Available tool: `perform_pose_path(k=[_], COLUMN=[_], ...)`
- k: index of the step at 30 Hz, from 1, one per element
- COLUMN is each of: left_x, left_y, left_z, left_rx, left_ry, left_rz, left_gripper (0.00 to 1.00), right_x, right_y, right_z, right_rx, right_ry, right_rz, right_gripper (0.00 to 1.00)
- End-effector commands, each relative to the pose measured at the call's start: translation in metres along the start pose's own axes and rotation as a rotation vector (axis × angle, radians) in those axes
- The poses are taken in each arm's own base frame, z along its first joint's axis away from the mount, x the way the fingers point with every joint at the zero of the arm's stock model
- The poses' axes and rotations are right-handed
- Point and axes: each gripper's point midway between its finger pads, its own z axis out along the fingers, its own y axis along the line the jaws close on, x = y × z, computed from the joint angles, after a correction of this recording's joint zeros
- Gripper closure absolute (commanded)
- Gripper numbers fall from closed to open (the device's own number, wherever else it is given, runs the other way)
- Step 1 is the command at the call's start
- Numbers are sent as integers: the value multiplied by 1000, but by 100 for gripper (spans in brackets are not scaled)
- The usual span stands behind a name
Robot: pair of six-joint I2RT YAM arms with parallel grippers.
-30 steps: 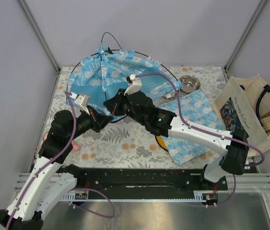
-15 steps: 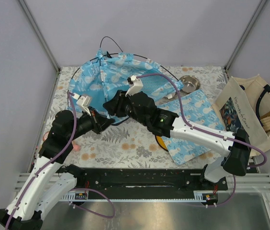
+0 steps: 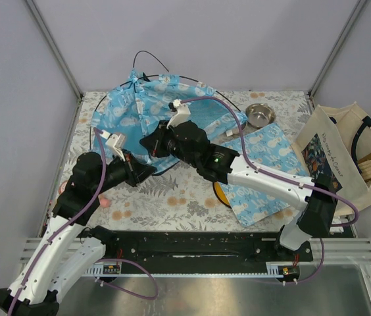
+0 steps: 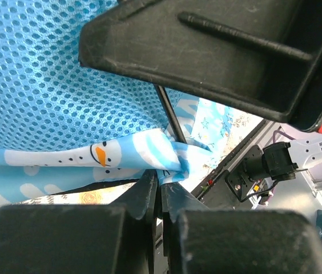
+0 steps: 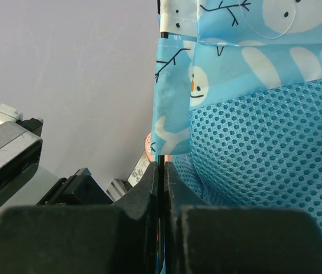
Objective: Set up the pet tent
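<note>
The pet tent (image 3: 162, 105), light-blue fabric with a snowman print, lies half collapsed at the back of the table, and thin black poles (image 3: 147, 58) loop out of it. My left gripper (image 3: 148, 170) is at its near edge. In the left wrist view the left gripper (image 4: 162, 181) is shut on a bunched corner of printed fabric (image 4: 169, 157), beside a black pole (image 4: 169, 117). My right gripper (image 3: 147, 143) is just behind it. In the right wrist view the right gripper (image 5: 160, 166) is shut on a thin black pole that comes out of the fabric sleeve (image 5: 169, 123), next to blue mesh (image 5: 264, 160).
A flat mat (image 3: 268, 172) of matching blue print lies right of centre, under the right arm. A metal bowl (image 3: 260, 115) stands behind it and a cream tote bag (image 3: 343, 155) at the right edge. A yellow object (image 3: 219, 193) shows under the right forearm. Grey walls close the back and sides.
The right gripper opened and shut again on the pole, and barely moved. The tent's fabric has sagged and spread to the left. The left gripper has stayed shut.
</note>
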Motion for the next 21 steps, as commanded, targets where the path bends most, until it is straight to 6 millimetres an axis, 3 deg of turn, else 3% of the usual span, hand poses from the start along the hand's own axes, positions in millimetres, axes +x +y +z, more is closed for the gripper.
perform_pose_path(k=[1,7,15,21], left_x=[-9,-5,-14,-25], left_y=[-16,-13,-13,-14], left_z=[-7,-8,-8,-6], left_rx=[55,48,30,20], left_ry=[-19,-16,-36,-90], left_rz=[23,25,36,2], left_gripper=[94,76,78,74], right_x=[-28,-40,-37,-37], right_y=[-30,-41,-44,-49], right_z=[16,18,17,16], right_rx=[92,137,146,164], right_ry=[-105,-209,-202,-212], right_rz=[30,112,102,96], right_gripper=[100,100,100,100])
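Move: The tent corner is between the left fingertips, wrapped round the lower end of the black pole. The pole stretch held by the right hand is about 7 cm ahead of the left hand point, 3 cm to its left and 6 cm above. From the right hand, the tent corner is therefore roughly 7 cm back, 3 cm right and 6 cm below. Down on the table, a yellow disc lies about 23 cm right of the left hand, level with it and some 25 cm below. Forward by about 2 cm goes the right hand, fingers shut on the pole, carrying it away from the left hand while its wrist turns some 5 degrees clockwise and rolls its left side up about as much. The left hand all but stays in place and opens its fingers about a quarter, letting go of the tent corner. ##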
